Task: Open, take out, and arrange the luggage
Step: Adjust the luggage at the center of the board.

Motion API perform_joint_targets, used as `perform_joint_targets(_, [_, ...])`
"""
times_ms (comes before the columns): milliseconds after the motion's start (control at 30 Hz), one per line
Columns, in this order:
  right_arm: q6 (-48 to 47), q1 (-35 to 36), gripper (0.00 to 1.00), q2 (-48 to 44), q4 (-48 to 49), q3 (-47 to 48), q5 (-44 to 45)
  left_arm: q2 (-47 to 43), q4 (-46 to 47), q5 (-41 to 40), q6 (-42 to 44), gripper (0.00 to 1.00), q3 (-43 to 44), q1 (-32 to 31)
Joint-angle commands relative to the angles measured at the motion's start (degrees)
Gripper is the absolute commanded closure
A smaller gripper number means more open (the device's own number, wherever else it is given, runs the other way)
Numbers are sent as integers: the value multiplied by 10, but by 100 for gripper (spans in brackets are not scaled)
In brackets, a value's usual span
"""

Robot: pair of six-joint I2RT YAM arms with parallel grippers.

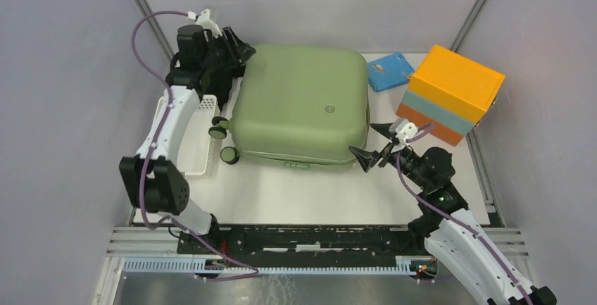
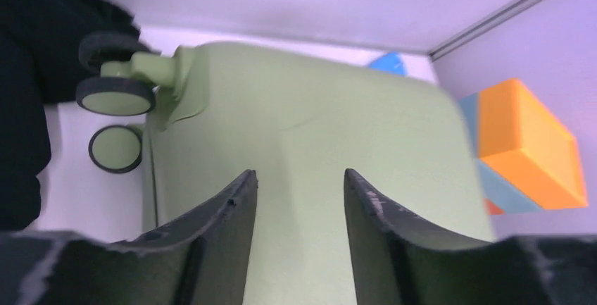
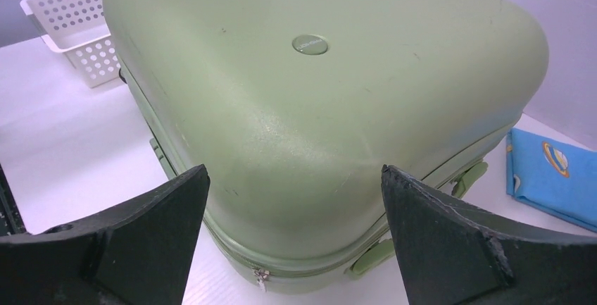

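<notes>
The luggage [image 1: 299,104], a sage-green hard-shell suitcase, lies flat and closed in the middle of the table, its black wheels [image 1: 224,141] pointing left. My left gripper [image 1: 241,53] is at its far left corner. In the left wrist view this gripper [image 2: 299,172] hovers over the shell [image 2: 317,122] with its fingers apart and nothing between them. My right gripper [image 1: 366,141] stands wide open by the front right corner. In the right wrist view its jaws [image 3: 295,167] frame that rounded corner [image 3: 317,108] without touching it, and the zip pull [image 3: 262,277] shows low on the edge.
A white perforated basket [image 1: 200,136] stands left of the suitcase under my left arm. An orange and light-blue box [image 1: 450,94] stands at the right. A blue packet [image 1: 389,71] lies flat between that box and the suitcase. Grey walls close in the back and sides.
</notes>
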Motion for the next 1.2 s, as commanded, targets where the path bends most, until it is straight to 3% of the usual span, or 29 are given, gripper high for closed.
perform_joint_targets(0, [-40,2,2,-11,-1,7,-17,-164,7,1,24,50,-24,-1])
perform_joint_targets(267, [-69,2,2,-40,-67,11,13,-348,-38,160,2,80,-203,-2])
perform_joint_targets(567, [-59,2,2,-72,-87,-4,68,-501,-193,145,42,92,-335,-2])
perform_joint_targets(833, [-50,1,2,-70,-96,-10,95,-513,-261,108,40,98,-391,-2])
perform_joint_targets(1167, [-41,1,2,-75,-93,-21,102,-448,-191,10,-15,98,-434,-2])
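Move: The suitcase's near-left corner, with its wheels, lies about 24 cm back of the left hand, 4 cm to its left and 18 cm below; the suitcase's middle is some 12 cm back and 11 cm right of that hand. The black cloth lies roughly level with that hand and 15 cm left, the white basket about 19 cm back and 20 cm left. From the right hand, the suitcase's near-right corner lies about 4 cm ahead, 6 cm left and 12 cm below. Along the suitcase's left edge towards its near-left corner, the left hand comes back about 26 cm in a quick arc, first rising some 12 cm, then sinking well below its starting height. Its half-open fingers shut and the wrist ends some 20 degrees more nose-down, close by the corner. Beside the near-right corner the wide-open right hand sinks and eases right, about 3 cm each, turning slightly clockwise. ##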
